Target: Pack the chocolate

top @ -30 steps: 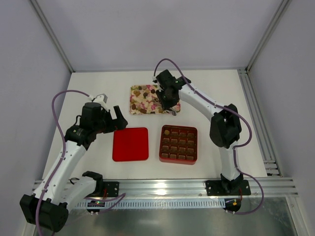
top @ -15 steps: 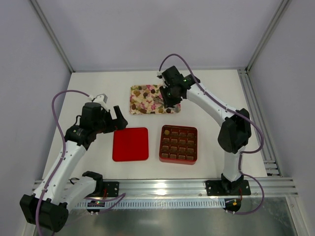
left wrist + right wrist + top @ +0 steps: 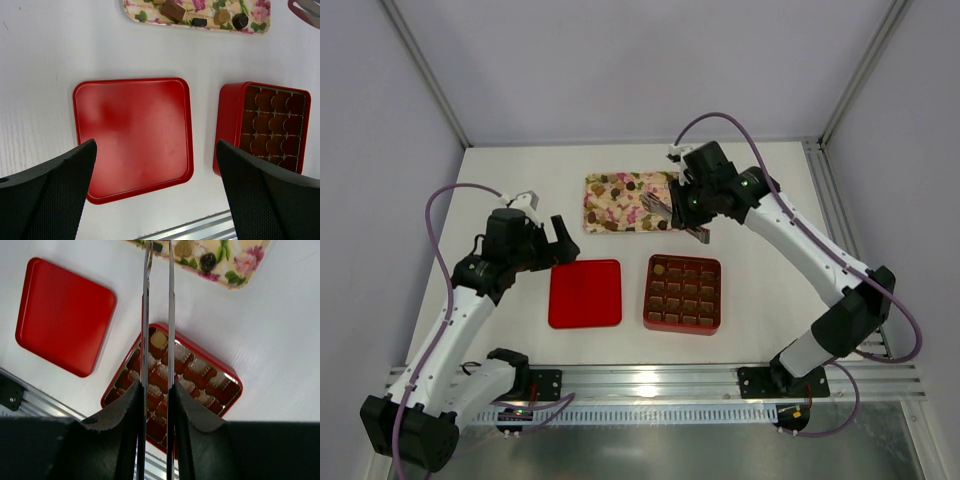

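Note:
Several pieces of chocolate [image 3: 625, 190] lie on a floral tray [image 3: 603, 222], seen also in the left wrist view as chocolate [image 3: 172, 9]. One cream piece [image 3: 159, 339] sits in a corner cell of the red box [image 3: 682, 322] with the brown grid. My right gripper [image 3: 688, 212] [image 3: 157, 390] is shut on metal tongs [image 3: 146, 315], held above the tray's right end and the box. The tong tips run out of the wrist view, so I cannot tell whether they hold a piece. My left gripper [image 3: 552, 245] [image 3: 155, 145] hangs open above the red lid [image 3: 132, 135].
The red lid [image 3: 585, 293] lies flat just left of the box [image 3: 227, 125]. An aluminium rail [image 3: 650, 380] runs along the table's near edge. White walls and frame posts close in the back and sides.
The right arm has swung to the right, carrying the tongs from over the tray's middle to its right end. The left arm has not moved.

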`<state>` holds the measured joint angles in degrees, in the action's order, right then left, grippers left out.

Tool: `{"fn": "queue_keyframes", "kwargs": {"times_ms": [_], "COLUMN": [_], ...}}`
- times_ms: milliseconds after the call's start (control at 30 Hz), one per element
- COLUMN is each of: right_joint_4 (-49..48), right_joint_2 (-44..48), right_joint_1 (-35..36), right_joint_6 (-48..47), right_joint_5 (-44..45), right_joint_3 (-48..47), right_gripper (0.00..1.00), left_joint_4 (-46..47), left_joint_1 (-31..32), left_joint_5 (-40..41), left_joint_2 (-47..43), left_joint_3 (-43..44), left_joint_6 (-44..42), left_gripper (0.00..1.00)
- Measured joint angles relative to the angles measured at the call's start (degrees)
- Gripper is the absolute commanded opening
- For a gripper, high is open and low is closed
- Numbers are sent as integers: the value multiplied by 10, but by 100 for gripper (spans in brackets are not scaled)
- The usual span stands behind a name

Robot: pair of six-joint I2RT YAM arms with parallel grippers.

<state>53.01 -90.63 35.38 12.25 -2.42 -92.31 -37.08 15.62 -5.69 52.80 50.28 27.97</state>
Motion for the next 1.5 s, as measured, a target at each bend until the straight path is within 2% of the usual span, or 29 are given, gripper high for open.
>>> {"fn": "queue_keyframes", "kwargs": {"times_ms": [300, 567, 800, 1500], "right_joint_4": [33, 62, 61, 57], "right_joint_2": [153, 230, 233, 224], "right_joint_1": [0, 12, 35, 43], "right_joint_6": [21, 35, 47, 57], "right_joint_5": [-2, -3, -3, 13], "right_joint_3": [138, 222, 263, 273], "right_gripper": [23, 23, 24, 35], "left_joint_4": [0, 0, 0, 0], "left_joint_1": [0, 0, 0, 0], "left_joint_5": [-4, -5, -4, -4], "left_joint_2": [9, 9, 9, 9], "left_joint_3": [0, 0, 0, 0], "left_joint_6": [0, 0, 0, 0], "left_gripper": [100, 100, 100, 100]}}
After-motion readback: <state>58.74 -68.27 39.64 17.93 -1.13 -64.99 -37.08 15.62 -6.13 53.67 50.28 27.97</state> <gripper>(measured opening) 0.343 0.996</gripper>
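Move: The right hand holds the tongs. The box cell it heads for, second from the left in the far row, lies about 4 cm back, level sideways and some 19 cm below. The one filled cell is about 4 cm to the left of that cell. The floral tray's middle is about 14 cm ahead and 11 cm left, the red lid 9 cm back and 22 cm left. From the left hand, the cell is about 26 cm right and 1 cm ahead. The right hand carries the tongs back about 12 cm, rightward and down, bringing their tips to the far-row cell. ##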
